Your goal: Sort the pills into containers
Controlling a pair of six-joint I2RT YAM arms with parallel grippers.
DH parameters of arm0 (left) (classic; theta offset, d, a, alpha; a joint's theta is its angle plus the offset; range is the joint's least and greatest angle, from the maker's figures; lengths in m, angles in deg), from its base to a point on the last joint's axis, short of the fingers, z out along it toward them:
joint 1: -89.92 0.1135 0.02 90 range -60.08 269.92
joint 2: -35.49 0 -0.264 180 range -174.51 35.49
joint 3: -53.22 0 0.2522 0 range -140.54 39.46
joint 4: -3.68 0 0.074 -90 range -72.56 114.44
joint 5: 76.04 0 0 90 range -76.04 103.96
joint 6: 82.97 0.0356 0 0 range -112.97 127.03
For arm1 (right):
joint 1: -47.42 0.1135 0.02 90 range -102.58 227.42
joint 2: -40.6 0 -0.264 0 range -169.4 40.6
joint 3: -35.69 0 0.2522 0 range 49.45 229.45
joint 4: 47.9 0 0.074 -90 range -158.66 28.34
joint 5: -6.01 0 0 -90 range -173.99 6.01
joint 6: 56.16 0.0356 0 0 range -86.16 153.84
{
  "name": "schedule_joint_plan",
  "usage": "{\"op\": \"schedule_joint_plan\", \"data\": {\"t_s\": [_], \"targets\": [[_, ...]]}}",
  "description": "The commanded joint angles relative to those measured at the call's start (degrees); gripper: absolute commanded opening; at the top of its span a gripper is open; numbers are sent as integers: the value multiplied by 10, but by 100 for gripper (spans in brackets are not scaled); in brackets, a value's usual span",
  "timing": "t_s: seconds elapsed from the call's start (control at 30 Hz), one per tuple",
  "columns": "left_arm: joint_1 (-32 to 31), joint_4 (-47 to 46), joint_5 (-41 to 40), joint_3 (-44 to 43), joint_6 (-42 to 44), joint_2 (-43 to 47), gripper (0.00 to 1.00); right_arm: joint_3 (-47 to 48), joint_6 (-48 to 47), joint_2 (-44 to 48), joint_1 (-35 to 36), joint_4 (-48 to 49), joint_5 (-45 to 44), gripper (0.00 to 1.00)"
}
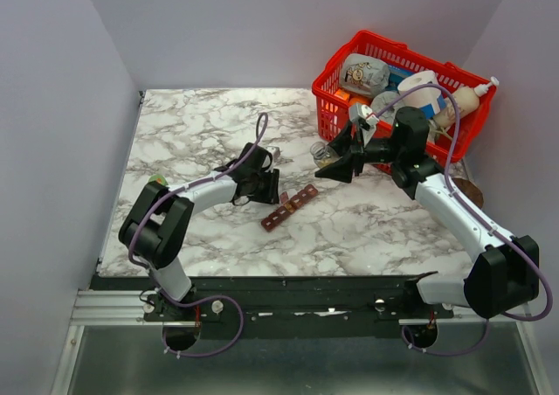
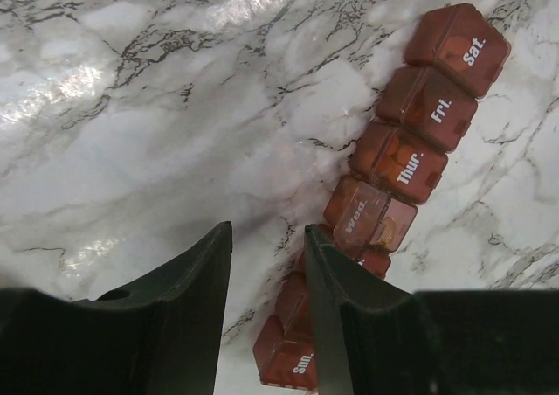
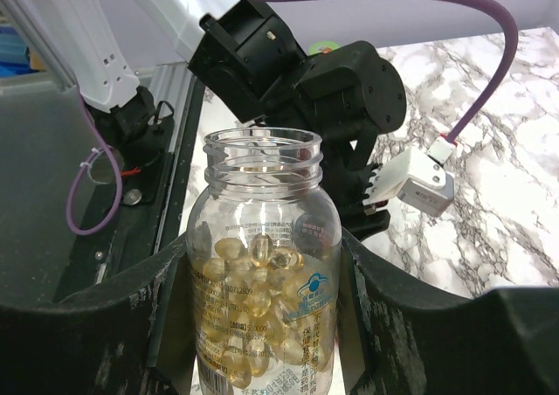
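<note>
The dark red-brown pill organizer (image 1: 291,207) lies on the marble table (image 1: 201,124) at its middle. In the left wrist view the organizer (image 2: 410,155) shows day labels, and the Wed. lid (image 2: 356,213) is up with a pale orange bit (image 2: 385,229) in that compartment. My left gripper (image 1: 266,185) is open and empty just left of the strip, and its right finger (image 2: 336,299) hangs over the Sun. end. My right gripper (image 1: 336,159) is shut on the clear bottle (image 1: 323,154), held above the table. The bottle (image 3: 262,281) is uncapped and holds several yellowish pills (image 3: 258,277).
A red wire basket (image 1: 336,67) full of bottles and packages stands at the back right. A greenish round cap (image 1: 158,180) lies near the table's left edge. A brown round object (image 1: 470,188) lies by the right arm. Grey walls close in the sides.
</note>
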Motion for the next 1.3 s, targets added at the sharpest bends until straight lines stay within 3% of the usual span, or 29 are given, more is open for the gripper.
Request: {"op": "schedule_joint_plan", "data": {"t_s": [0.0,0.17,0.3,0.4,0.53,0.9,1.1,1.27], "targets": [[0,-16,21,5,-13,-4,47,-8,-2,4,-5,12,15,9],[2,-5,-27,36,-3,32,51,-8,-1,6,-5,11,15,9],[9,2,-32,72,4,109,62,-8,-1,6,-5,12,16,9],[9,16,-3,90,30,150,68,-8,1,6,-6,13,17,9],[-1,43,44,92,59,168,68,-8,2,6,-5,13,18,9],[-107,71,-75,80,84,132,70,-8,4,9,-9,13,19,9],[-130,84,-150,73,87,101,70,-8,4,10,-11,13,21,9],[-137,87,-167,62,86,95,70,-9,4,8,-12,14,22,9]]}}
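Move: The pill box's closed Sun. end lies about 8 cm back of the left hand, practically level with it sideways and some 3 cm lower. The open Wed. compartment is about 5 cm to the left hand's right and 2 cm back. The loose bottle cap lies roughly 9 cm to its left and 1 cm ahead. From the bottle-holding right hand, the Sun. end is about 16 cm left, 3 cm back and far below. Towards the pill box's Sun. end, the left hand draws back about 8 cm. It first edges back and left as its fingers open wider, rises some 4 cm, swings back to the right, then sinks about as far as it rose, turning about 15 degrees clockwise with its left side lifting. The open fingers finish close around and just above the Sun. cell; no grip is seen. ##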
